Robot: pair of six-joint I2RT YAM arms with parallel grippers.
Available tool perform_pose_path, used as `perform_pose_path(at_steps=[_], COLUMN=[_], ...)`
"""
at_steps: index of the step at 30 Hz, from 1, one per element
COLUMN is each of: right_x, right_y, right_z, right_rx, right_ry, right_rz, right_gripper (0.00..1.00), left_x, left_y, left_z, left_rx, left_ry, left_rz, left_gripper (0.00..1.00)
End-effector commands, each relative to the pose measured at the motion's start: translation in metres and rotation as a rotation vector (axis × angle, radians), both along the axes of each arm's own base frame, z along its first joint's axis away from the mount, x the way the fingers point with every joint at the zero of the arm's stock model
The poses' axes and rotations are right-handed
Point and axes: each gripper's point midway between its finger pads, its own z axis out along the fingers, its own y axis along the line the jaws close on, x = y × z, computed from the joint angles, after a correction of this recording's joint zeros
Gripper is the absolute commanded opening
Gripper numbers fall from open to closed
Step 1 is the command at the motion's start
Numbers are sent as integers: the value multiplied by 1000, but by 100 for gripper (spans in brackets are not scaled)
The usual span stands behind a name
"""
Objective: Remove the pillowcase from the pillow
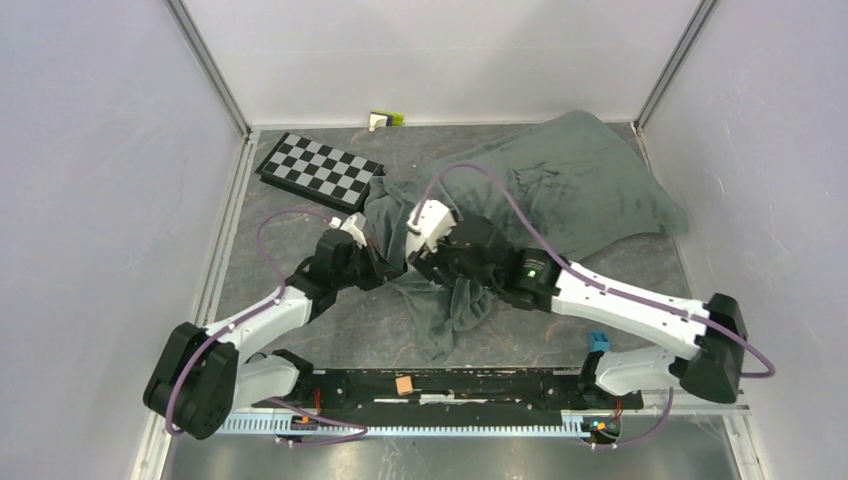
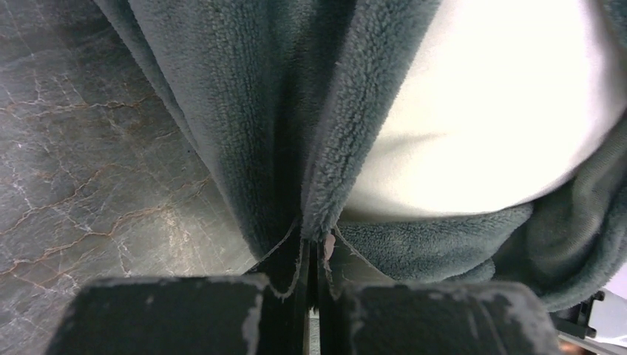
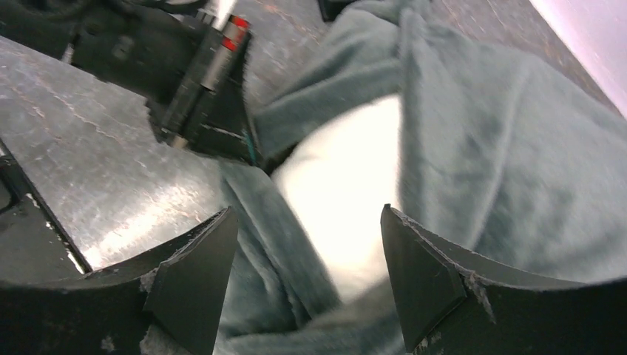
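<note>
The pillowcase (image 1: 585,180) lies across the back right of the table, only its plain dark grey fleece showing, no stripes in view. Its open end bunches toward the middle. My left gripper (image 1: 380,264) is shut on a fold of the pillowcase's edge (image 2: 251,111), pinched between the fingertips (image 2: 314,248). The white pillow (image 2: 488,111) shows inside the opening just beyond that edge. My right gripper (image 1: 422,266) is open, its fingers (image 3: 307,244) either side of the exposed pillow (image 3: 347,185) and grey fabric (image 3: 488,148). The left gripper's body (image 3: 207,81) is close by.
A black-and-white checkerboard (image 1: 320,170) lies at the back left. A small yellow-green and white object (image 1: 385,119) sits by the back wall. White walls close in on three sides. A black rail with an orange block (image 1: 404,384) runs along the front edge.
</note>
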Motion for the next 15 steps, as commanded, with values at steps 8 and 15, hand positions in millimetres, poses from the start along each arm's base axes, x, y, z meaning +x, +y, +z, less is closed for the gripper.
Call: perform_pose_path(at_steps=[8,15], right_x=[37,64], right_y=[37,-8], right_z=[-59,-94], right_rx=[-273,-335], right_ry=[2,45], right_rz=[-120,-309], right_gripper=[80,84], left_x=[-13,-18], left_y=[13,21], left_z=[3,3], left_rx=[9,-2], left_ry=[-56,-85], left_rz=[10,48], left_gripper=[2,3])
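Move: The bare white pillow showing in the case's mouth lies about 6 cm ahead of the right hand, 1 cm left and 12 cm below. The pillowcase edge pinched by the left hand is some 7 cm left of the right hand, 2 cm ahead and 15 cm lower; the loose case tail lies about 11 cm back, 2 cm right and 20 cm down. From the left hand, the pillow is roughly 4 cm ahead and 6 cm right. The open right hand swings 5 cm left, then sinks about 10 cm, forward, to the pillow; left keeps pinching. ##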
